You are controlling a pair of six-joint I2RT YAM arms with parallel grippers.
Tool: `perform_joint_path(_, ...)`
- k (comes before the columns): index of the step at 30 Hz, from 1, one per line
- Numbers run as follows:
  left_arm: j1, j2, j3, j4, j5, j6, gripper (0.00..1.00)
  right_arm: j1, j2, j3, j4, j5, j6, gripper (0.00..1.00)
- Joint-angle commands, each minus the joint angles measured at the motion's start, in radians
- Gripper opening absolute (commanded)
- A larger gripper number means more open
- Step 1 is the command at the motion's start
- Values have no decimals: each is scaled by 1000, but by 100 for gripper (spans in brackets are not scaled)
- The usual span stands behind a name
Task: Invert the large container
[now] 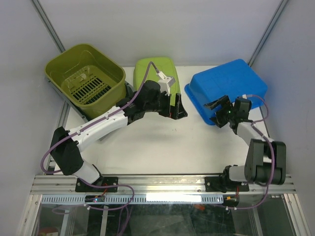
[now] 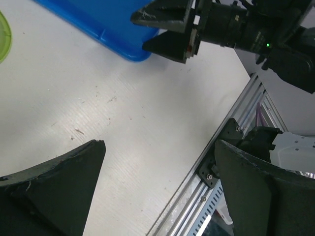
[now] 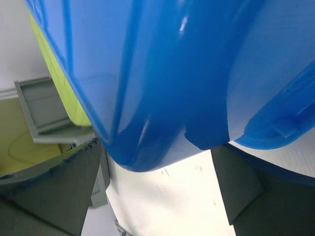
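Note:
The large blue container lies at the table's right with its base facing up and its rim on the table. In the right wrist view its blue wall and rim corner fill the upper frame. My right gripper sits at its near-left corner, open, with the fingers wide apart on either side of that corner and not clamping it. My left gripper hovers over the table's middle, open with nothing between its fingers. The left wrist view shows the container's corner and my right gripper beside it.
An olive slotted basket stands tilted at the back left, mouth up. A light green bin lies behind the left gripper. A grey bracket shows beyond the blue container. The table's aluminium front rail runs along the near edge.

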Motion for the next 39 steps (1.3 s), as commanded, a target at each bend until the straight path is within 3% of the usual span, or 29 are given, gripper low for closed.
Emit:
perform_joint_path(1, 2, -43, 42, 4, -27, 3, 99, 4, 149, 145, 248, 84, 36, 96)
perform_joint_path(5, 2, -31, 61, -18, -42, 11, 99, 9, 301, 297, 250, 84, 36, 96)
perform_joint_path(10, 2, -21, 69, -28, -58, 13, 99, 45, 306, 370, 232, 84, 36, 96)
perform_joint_path(19, 2, -2, 109, -33, -83, 38, 99, -2, 36, 209, 15, 84, 36, 96)
perform_joint_path(24, 2, 2, 101, -47, -138, 31, 99, -16, 3, 91, 89, 84, 36, 96)
perform_joint_path(32, 2, 15, 110, -132, -262, 15, 99, 38, 258, 256, 259, 84, 36, 96)
perform_joint_path(39, 3, 33, 128, -156, -311, 13, 99, 51, 425, 417, 290, 84, 36, 96)
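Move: The large blue container already lies upside down, its middle about 12 cm ahead of the right hand, 7 cm to its right and roughly level in height; its near side is right in front of the open fingers. The upturned green container is some 16 cm ahead of that hand, 27 cm to its left and about 4 cm lower. From the left hand, the blue container lies about 19 cm ahead, 24 cm to the right and 15 cm below. With its fingers kept open, the right hand pushes forward about 11 cm against the near side of the blue container, rises as it draws back roughly 7 cm with the fingers tipping up some 10 degrees, then sinks and drives forward again by about 8 cm to finish against that side. The left hand, open and empty, drifts a few centimetres left and forward towards the green container, turning a little counter-clockwise. ##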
